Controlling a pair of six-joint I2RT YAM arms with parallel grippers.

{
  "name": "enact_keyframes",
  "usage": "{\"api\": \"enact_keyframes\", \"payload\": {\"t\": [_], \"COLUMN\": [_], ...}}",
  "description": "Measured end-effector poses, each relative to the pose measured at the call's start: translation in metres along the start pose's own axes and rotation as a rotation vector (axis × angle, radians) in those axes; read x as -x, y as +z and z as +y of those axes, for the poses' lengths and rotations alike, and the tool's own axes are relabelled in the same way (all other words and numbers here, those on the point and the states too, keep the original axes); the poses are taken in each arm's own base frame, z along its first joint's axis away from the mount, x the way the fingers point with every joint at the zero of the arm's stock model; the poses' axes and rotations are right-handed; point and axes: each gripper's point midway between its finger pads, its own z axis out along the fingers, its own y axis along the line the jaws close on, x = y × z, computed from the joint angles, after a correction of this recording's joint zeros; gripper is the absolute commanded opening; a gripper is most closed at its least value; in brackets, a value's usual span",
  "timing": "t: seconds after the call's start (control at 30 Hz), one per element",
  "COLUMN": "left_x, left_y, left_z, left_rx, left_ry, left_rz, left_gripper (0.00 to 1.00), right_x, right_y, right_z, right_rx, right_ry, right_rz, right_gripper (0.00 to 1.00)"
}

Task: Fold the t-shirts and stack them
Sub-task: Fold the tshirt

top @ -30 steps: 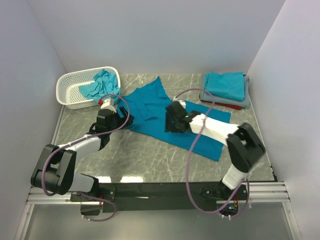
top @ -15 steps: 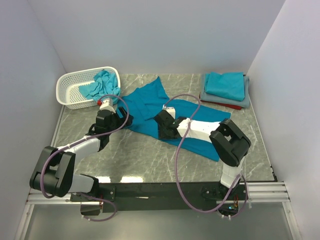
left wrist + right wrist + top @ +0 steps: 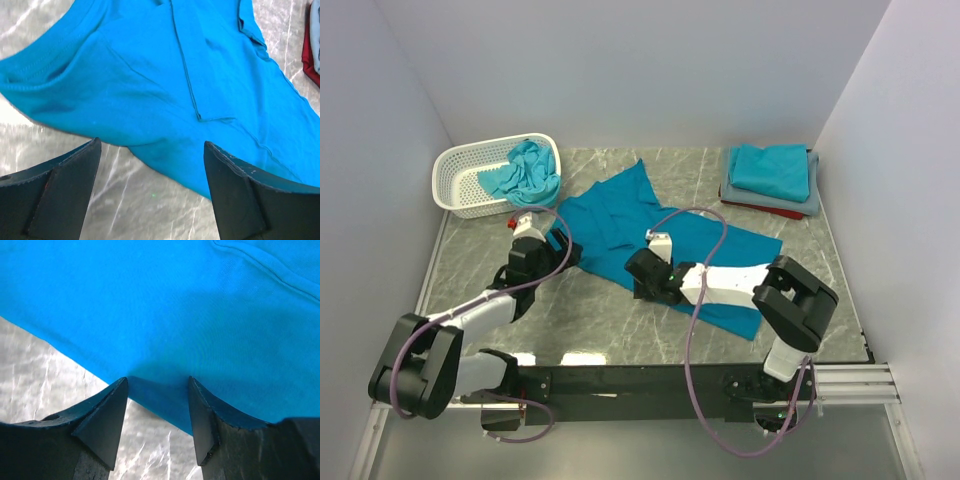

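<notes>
A teal-blue t-shirt (image 3: 665,235) lies spread out and partly creased on the marble table. My left gripper (image 3: 558,250) is open wide and empty, low over the table just off the shirt's left edge, near the collar (image 3: 30,75). In the left wrist view the gripper (image 3: 150,150) frames bare table and the shirt's edge (image 3: 165,100). My right gripper (image 3: 636,276) is open at the shirt's near edge. In the right wrist view (image 3: 158,382) its fingers straddle the hem (image 3: 165,405). A folded stack (image 3: 772,172) sits back right, teal over grey over red.
A white lattice basket (image 3: 465,178) stands at the back left with crumpled turquoise shirts (image 3: 527,170) in it. White walls enclose the table on three sides. The stack's red edge (image 3: 311,65) shows at the right of the left wrist view.
My right gripper has moved left and toward me, from over the shirt's middle down to its near edge. My left gripper has drawn back slightly toward me.
</notes>
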Motion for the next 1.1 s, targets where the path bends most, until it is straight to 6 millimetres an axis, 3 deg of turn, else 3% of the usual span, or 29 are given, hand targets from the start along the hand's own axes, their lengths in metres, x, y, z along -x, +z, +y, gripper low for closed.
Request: {"api": "enact_keyframes", "payload": {"t": [0.17, 0.33, 0.43, 0.57, 0.73, 0.9, 1.1], "left_x": [-0.007, -0.004, -0.002, -0.009, -0.034, -0.015, -0.010], "left_y": [-0.013, -0.027, -0.029, -0.022, -0.006, 0.015, 0.018], "left_z": [-0.001, -0.011, -0.007, 0.005, 0.038, 0.041, 0.044], "left_rx": [-0.003, -0.038, -0.021, 0.034, 0.165, 0.192, 0.205], "left_ry": [-0.012, -0.028, -0.037, -0.047, -0.036, -0.090, -0.120], "left_rz": [-0.012, -0.062, -0.081, -0.072, 0.001, -0.037, -0.047], "left_gripper": [0.88, 0.89, 0.89, 0.89, 0.90, 0.90, 0.90], "right_x": [-0.013, -0.031, -0.041, -0.049, -0.051, -0.055, -0.064], "right_y": [-0.008, -0.021, -0.028, -0.033, -0.036, -0.044, -0.054], "right_z": [0.003, 0.009, 0.012, 0.013, 0.014, 0.012, -0.002], "right_rx": [0.027, 0.066, 0.085, 0.098, 0.109, 0.107, 0.076], "right_ry": [0.025, 0.040, 0.048, 0.072, 0.114, 0.131, 0.126], "right_rz": [-0.023, -0.033, -0.027, -0.019, -0.019, 0.002, 0.046], "right_gripper": [0.59, 0.59, 0.59, 0.59, 0.60, 0.63, 0.64]}}
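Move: Just ahead of the open left hand lies the t-shirt's left end, about 5 cm farther out, 3 cm to its left and some 7 cm lower; the laundry basket stands about 18 cm ahead and 19 cm left of that hand. The right hand's fingertips are already down on the t-shirt's near edge, right beneath them; the shirt's near right corner is some 12 cm back and 29 cm to the right. Dragging the t-shirt by its near edge, the right hand keeps its spread fingertips down on the cloth and draws it straight back some 8 cm towards the table's front edge. The open left hand backs off a couple of centimetres with a slight rise, sinks about 5 cm, then pushes forward and left towards the shirt's left end, turning some 15 degrees counter-clockwise. ##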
